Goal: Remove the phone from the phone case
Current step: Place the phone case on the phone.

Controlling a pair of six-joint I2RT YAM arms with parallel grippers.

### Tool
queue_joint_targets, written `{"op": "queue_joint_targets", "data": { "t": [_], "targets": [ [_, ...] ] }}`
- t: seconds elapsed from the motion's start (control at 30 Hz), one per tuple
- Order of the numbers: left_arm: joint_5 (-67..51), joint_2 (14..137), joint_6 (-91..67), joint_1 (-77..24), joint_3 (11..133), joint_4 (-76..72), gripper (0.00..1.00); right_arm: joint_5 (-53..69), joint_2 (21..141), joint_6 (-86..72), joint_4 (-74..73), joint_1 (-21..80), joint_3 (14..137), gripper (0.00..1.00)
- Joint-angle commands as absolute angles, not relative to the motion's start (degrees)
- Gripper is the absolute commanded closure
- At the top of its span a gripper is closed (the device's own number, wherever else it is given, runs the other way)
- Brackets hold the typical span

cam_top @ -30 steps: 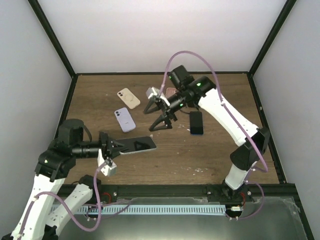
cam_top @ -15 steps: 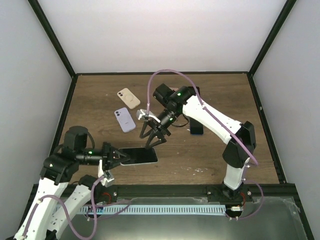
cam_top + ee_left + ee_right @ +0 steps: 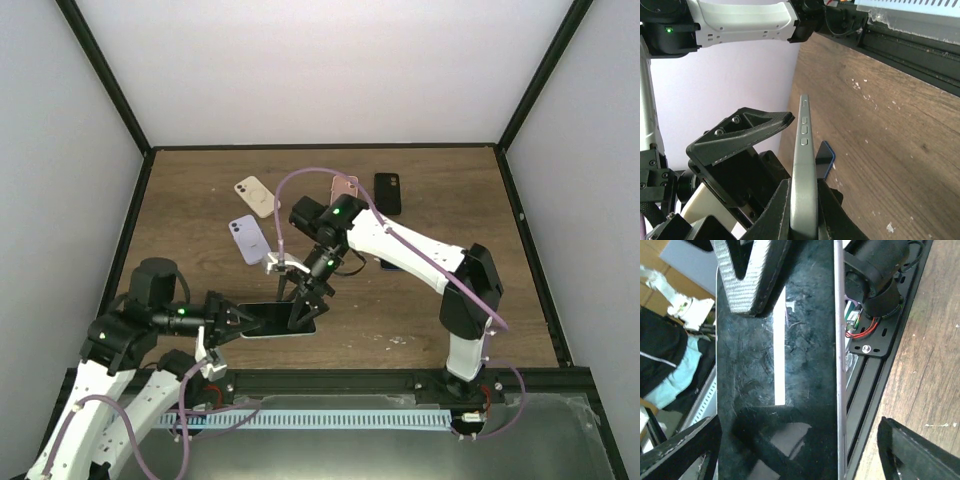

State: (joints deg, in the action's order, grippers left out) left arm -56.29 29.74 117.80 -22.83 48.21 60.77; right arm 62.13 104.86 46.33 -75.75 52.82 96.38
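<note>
The phone [image 3: 268,319] is held well above the table near the front, dark screen up, in a pale grey case. My left gripper [image 3: 232,318] is shut on its left end; the left wrist view shows the case edge with buttons [image 3: 804,150] squeezed between both fingers [image 3: 776,210]. My right gripper [image 3: 303,306] stands open over the phone's right end. In the right wrist view the glossy screen [image 3: 780,365] fills the middle of the frame, the case rim [image 3: 840,340] runs down its right side, and the right fingers [image 3: 920,455] stand apart on either side, wider than the phone.
Other phones lie on the wooden table: a beige one [image 3: 256,196], a lavender one [image 3: 248,240], a pink one [image 3: 345,186], a black one [image 3: 387,192] and a dark blue-edged one [image 3: 824,159] behind the right arm. A black rail [image 3: 330,382] runs along the near edge.
The right arm swung from the table's middle down and forward to the held phone, its jaws staying open. The left gripper with the phone shifted slightly nearer the front edge.
</note>
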Motion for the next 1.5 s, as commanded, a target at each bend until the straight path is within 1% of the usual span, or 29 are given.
{"op": "queue_joint_targets", "data": {
  "t": [0.0,0.1,0.13,0.3,0.4,0.53,0.67,0.77,0.83,0.9,1.07,1.23,1.27,1.3,1.33,1.47],
  "targets": [
    [-57.34,28.09,152.4,-22.94,46.26,56.72,1.0,65.39,103.91,45.71,-76.26,52.04,97.33,0.21],
    [-57.09,26.9,151.5,-22.95,41.98,48.77,1.0,68.63,103.6,45.78,-76.33,52.03,93.86,0.3],
    [-56.95,26.86,151.82,-22.94,40.94,47.31,1.0,69.25,103.77,45.68,-76.37,52.03,92.84,0.31],
    [-56.58,26.35,151.32,-22.94,38.76,42.64,1.0,72.96,103.42,43.41,-76.29,51.39,90.88,0.3],
    [-55.81,25.46,148.87,-22.94,37.4,39.02,1.0,76.65,103.46,41.4,-76.2,48.95,90.35,0.28],
    [-55.39,25.24,147.46,-22.94,36.56,35.63,1.0,82.33,104.54,39.27,-76.2,44.57,88.55,0.32],
    [-55.96,25.47,146.86,-22.95,35.53,32.21,1.0,83.42,105.11,39.45,-76.09,43.14,85.47,0.31],
    [-55.43,25.41,146.0,-22.94,35.39,31.31,1.0,85.39,105.16,39.46,-76.2,41.47,83.13,0.35],
    [-54.76,25.12,144.95,-22.94,35.31,30.68,1.0,86.95,104.92,39.54,-76.2,39.56,81.74,0.41],
    [-54.25,25.05,144.42,-22.94,35.26,30.34,1.0,88.2,104.55,39.55,-76.21,38.05,81.06,0.5],
    [-54.21,25.63,144.55,-22.94,34.06,27.73,1.0,89.52,104.59,39.27,-76.2,37.79,81.48,0.74],
    [-53.17,25.97,144.12,-22.94,32.95,25.55,1.0,89.97,105.11,38.95,-76.2,37.72,81.67,0.93],
    [-52.67,25.89,143.53,-22.94,32.76,25.06,0.97,90.15,105.24,38.86,-76.2,37.56,81.78,0.97],
    [-52.03,25.8,142.86,-22.98,32.52,24.34,0.92,90.32,105.21,38.83,-76.16,37.35,82.0,0.99],
    [-51.36,25.77,142.3,-22.94,32.38,23.92,0.86,90.58,105.29,38.84,-76.22,37.01,82.1,0.99],
    [-48.05,25.66,138.27,-22.94,31.29,20.09,0.57,91.8,105.31,38.87,-76.06,34.21,83.23,0.99]
  ]
}}
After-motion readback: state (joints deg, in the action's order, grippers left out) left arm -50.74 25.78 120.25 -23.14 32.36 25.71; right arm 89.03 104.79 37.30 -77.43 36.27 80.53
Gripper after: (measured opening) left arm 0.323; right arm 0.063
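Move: The phone, gripped by its left end in the left hand, has its middle about 6 cm to the right of that hand and 2 cm lower. For the open right hand that middle lies some 2 cm to the left, 3 cm back and roughly 3 cm below. On the table, the lavender case lies about 27 cm ahead of the left hand, 5 cm left and 25 cm down; the blue phone lies some 24 cm ahead of the right hand, 24 cm right and 23 cm down. Bring the left gripper, still holding the phone, about 6 cm forward with a small early dip, rolling it some 25 degrees so the phone's front edge lifts. Move the right gripper about 6 cm forward and 4.5 cm to the right, turning it clockwise and tilting it as it goes, then shut its fingers on the phone's free right end; only after that start opening the left fingers. ##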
